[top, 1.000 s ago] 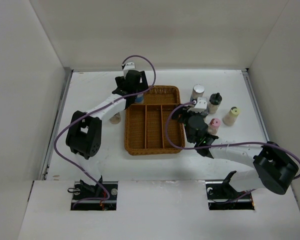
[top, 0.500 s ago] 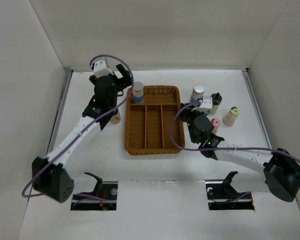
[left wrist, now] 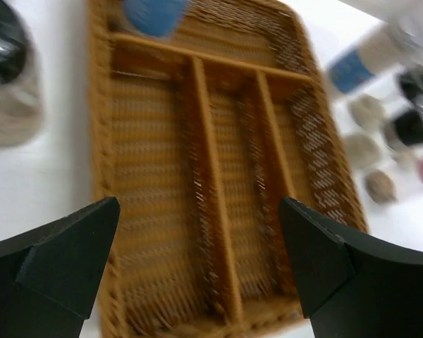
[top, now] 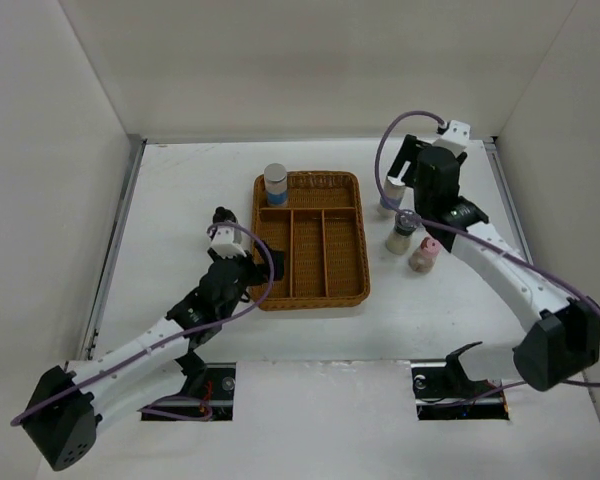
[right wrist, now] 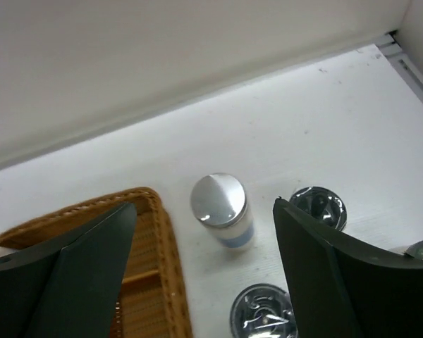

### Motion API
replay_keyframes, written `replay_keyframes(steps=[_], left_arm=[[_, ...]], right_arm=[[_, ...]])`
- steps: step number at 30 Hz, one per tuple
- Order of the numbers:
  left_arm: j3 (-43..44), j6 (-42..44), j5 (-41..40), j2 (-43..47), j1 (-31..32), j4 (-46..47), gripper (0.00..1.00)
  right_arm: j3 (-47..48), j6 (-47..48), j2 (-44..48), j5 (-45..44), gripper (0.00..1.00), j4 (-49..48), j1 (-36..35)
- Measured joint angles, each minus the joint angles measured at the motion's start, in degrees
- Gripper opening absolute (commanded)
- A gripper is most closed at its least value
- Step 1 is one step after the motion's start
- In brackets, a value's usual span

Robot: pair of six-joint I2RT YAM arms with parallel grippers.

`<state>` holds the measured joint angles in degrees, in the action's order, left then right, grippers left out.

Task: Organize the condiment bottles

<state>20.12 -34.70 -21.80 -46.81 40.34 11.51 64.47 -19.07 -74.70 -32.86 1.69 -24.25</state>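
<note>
The brown wicker tray [top: 355, 240] lies mid-table. One silver-capped, blue-labelled bottle [top: 275, 184] stands in its far-left compartment. A second one [right wrist: 222, 208] stands on the table right of the tray, seen between the fingers of my open right gripper [top: 405, 197], which hangs above it. Close by are a shiny dark-lidded jar [top: 400, 232] and a pink-capped bottle [top: 425, 255]. Another dark-lidded jar [right wrist: 317, 206] shows beside the right finger. My left gripper [left wrist: 199, 211] hovers open and empty over the tray's near end. A dark-lidded jar [left wrist: 7, 84] stands left of the tray.
White walls close the table [top: 180, 190] on the left, the far side and the right. The right arm [top: 500, 265] reaches across the table's right part and hides what stands under it. The left arm [top: 150, 345] stretches from the near left toward the tray.
The left arm has pulled back from the far-left bottle to the tray's near-left side. The right arm has swung from beside the tray to the far right, above the silver-capped bottle.
</note>
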Motion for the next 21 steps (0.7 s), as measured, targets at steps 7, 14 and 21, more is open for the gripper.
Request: replay_keyframes(steps=[7, 14, 21], left_arm=[[-3.8, 0.1, -0.3, 3.9, 10.8, 9.7, 1.00], [-9.1, 3.0, -0.4, 2.4, 14.2, 18.4, 1.00], [-12.3, 6.9, -0.5, 7.8, 12.0, 20.9, 1.00]], right_arm=[[10.7, 1.2, -16.6, 6.0, 0.90, 9.1, 3.3], [14.3, 2.5, -22.7, 6.4, 0.92, 14.4, 4.0], [17.4, 3.0, -25.9, 4.4, 0.85, 14.8, 4.1]])
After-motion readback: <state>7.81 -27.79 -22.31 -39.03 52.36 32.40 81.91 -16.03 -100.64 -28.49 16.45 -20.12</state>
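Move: The silver-lidded bottle stands about 8 cm ahead of the right hand, 2 cm to its left and some 21 cm below. From that bottle, the dark-capped jar is 9 cm nearer the base and 2 cm right; the black-capped bottle is 8 cm right and 2 cm nearer. From the left hand, the silver-lidded bottle lies roughly 20 cm ahead, 28 cm to the right and a little lower. With nothing touched, the right hand drops about 11 cm towards the silver-lidded bottle while reaching 7 cm forward, tipping its wide-open fingers down by some 25 degrees; the sinking is over early and it then only creeps forward above the lid. Empty and open, the left hand draws back and swings right, then drifts partly back left, turning a little clockwise and tipping up. ##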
